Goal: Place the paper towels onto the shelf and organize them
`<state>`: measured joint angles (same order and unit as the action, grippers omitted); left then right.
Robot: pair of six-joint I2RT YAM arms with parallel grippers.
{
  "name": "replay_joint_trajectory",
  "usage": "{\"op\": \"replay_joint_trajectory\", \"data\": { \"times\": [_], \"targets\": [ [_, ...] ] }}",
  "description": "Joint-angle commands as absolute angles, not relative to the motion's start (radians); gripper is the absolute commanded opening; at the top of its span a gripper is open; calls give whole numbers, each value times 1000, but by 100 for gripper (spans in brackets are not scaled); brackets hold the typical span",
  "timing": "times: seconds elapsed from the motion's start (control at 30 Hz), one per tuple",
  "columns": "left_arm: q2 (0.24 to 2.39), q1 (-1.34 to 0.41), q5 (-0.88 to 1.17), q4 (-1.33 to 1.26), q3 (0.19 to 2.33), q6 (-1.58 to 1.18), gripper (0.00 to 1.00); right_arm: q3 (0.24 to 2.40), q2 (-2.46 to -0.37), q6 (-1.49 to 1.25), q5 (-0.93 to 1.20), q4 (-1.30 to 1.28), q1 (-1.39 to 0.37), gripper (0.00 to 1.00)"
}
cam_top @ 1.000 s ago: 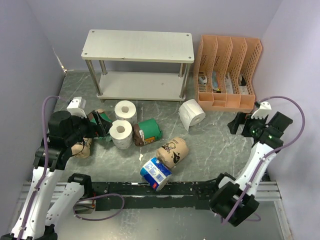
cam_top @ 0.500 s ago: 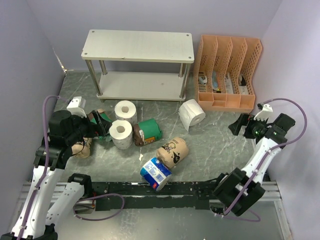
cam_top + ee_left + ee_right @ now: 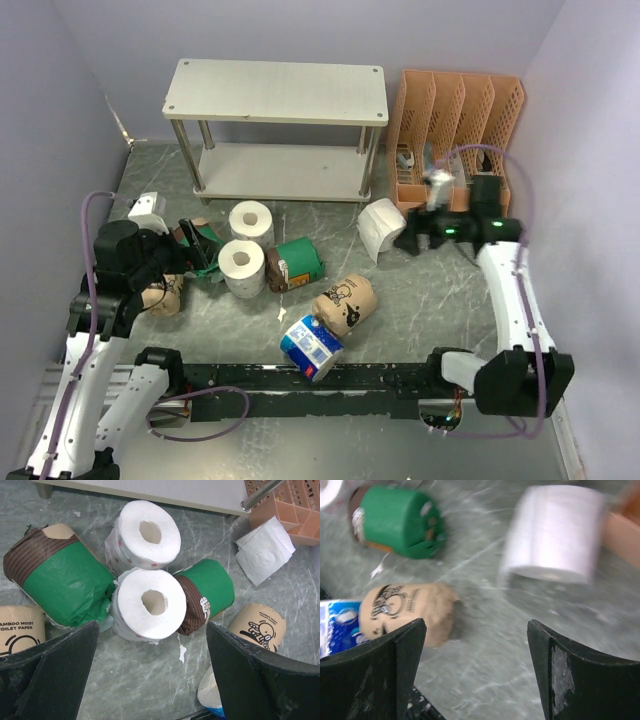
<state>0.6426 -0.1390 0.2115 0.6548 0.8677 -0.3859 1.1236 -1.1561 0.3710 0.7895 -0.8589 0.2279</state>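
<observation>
The shelf (image 3: pixel 275 90) stands at the back, both boards bare. On the floor lie three white rolls (image 3: pixel 251 222) (image 3: pixel 242 267) (image 3: pixel 383 228), two green rolls (image 3: pixel 298 262) (image 3: pixel 205 245), two tan rolls (image 3: pixel 345 302) (image 3: pixel 165 297) and a blue-and-white roll (image 3: pixel 311 346). My left gripper (image 3: pixel 190 255) is open and empty beside the left green roll (image 3: pixel 65 585), just short of the near white roll (image 3: pixel 148 605). My right gripper (image 3: pixel 410 240) is open and empty, right of the lone white roll (image 3: pixel 552 532), which lies ahead of the jaws in the blurred right wrist view.
An orange slotted file organizer (image 3: pixel 455 145) stands right of the shelf, close behind the right arm. Purple walls close in on both sides. A small paper scrap (image 3: pixel 181 651) lies on the grey marbled floor.
My right arm has swung from the far right wall in toward the centre, ending beside the lone white roll. My left arm has barely moved. No roll has moved.
</observation>
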Motion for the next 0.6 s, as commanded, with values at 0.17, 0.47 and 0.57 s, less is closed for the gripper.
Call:
{"op": "replay_joint_trajectory", "data": {
  "times": [0.17,0.47,0.57],
  "targets": [
    [658,-112,228,636,868,-383,99,1229,-1304,143,445,-703,-277,82],
    [671,-109,212,640,868,-387,100,1278,-1505,167,597,-627,-399,83],
    [672,-107,206,638,868,-388,100,1277,-1548,156,672,-611,-425,85]
  ]
}}
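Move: The green paper roll lying beside the standing white rolls is about 24 cm to the right hand's left, nearly level fore and aft, and some 16 cm lower. The lying white roll is about 10 cm ahead and 3 cm left of that hand; the central brown roll is 8 cm back and 13 cm left. For the waiting left hand, the green roll lies roughly 5 cm ahead, 14 cm right and 19 cm down. Touching nothing yet, the right hand sweeps about 17 cm left towards the green roll, passing the near side of the lying white roll. It sinks some 5 cm, mostly near the end, and turns about 20 degrees counter-clockwise, the empty fingers staying wide apart. ##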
